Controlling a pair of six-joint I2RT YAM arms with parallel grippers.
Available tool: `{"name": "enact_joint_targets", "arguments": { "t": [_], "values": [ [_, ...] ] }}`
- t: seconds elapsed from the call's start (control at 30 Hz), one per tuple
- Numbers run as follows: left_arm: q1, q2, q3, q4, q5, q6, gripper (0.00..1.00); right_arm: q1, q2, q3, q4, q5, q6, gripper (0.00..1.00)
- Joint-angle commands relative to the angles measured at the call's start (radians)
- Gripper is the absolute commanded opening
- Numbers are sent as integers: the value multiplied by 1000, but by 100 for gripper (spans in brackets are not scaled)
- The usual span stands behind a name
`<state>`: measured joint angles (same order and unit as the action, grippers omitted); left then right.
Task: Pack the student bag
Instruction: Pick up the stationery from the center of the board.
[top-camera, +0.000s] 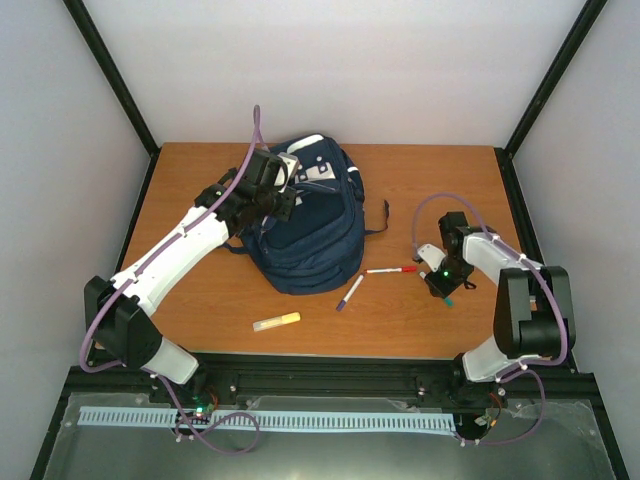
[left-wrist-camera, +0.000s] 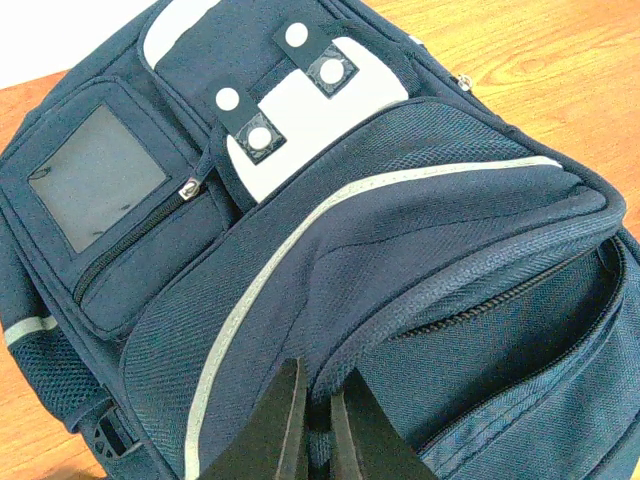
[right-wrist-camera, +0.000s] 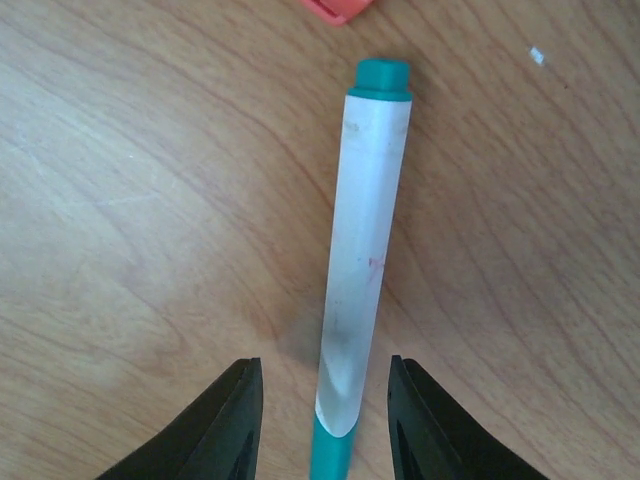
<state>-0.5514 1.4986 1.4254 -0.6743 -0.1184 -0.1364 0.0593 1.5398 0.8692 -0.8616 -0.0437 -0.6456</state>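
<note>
The navy student bag (top-camera: 305, 225) lies at the back centre of the table, with white patches and a thin white stripe on its front (left-wrist-camera: 400, 250). My left gripper (top-camera: 285, 195) (left-wrist-camera: 318, 385) is shut on a fold of the bag's fabric at the edge of a zippered opening. My right gripper (top-camera: 447, 290) (right-wrist-camera: 325, 375) is low over the table at the right. Its jaws stand open on either side of a white marker with teal ends (right-wrist-camera: 370, 220), and a gap shows on each side of the marker.
A red-capped marker (top-camera: 392, 270) and a purple-tipped marker (top-camera: 350, 292) lie just right of the bag. A yellow highlighter (top-camera: 276, 322) lies near the front edge. The red cap's tip (right-wrist-camera: 340, 8) shows just beyond the teal marker.
</note>
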Motion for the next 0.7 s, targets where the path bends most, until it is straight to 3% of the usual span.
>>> {"name": "enact_joint_targets", "arguments": {
  "t": [0.0, 0.3, 0.5, 0.67],
  "values": [
    [11, -50, 40, 41, 1, -38, 1, -5, 29, 6, 22, 22, -6, 34],
    [11, -48, 40, 40, 1, -35, 1, -4, 108, 39, 29, 19, 19, 23],
    [11, -48, 42, 39, 11, -35, 1, -4, 122, 43, 24, -6, 25, 7],
    [11, -46, 42, 38, 17, -35, 1, -4, 87, 53, -6, -37, 28, 3]
  ]
}}
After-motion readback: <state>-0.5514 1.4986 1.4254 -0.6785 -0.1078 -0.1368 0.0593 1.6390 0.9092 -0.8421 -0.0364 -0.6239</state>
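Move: The green marker lies just under the open right fingers, its middle about 3 cm ahead, 2 cm to the left and 2 cm below, with the fingers near its capped end. The red marker's middle is some 9 cm ahead and 15 cm left, the purple marker's about 2 cm ahead and 27 cm left, both just as low. From the left hand, the green marker lies roughly 42 cm right, 10 cm back and 24 cm down. The green marker is straddled and then pinched near the cap end of its white barrel: the right hand, fingers pointing straight down, sinks about 1.5 cm onto it, then eases about 1 cm forward along the tabletop while the half-open fingers shut on the barrel from both sides. ##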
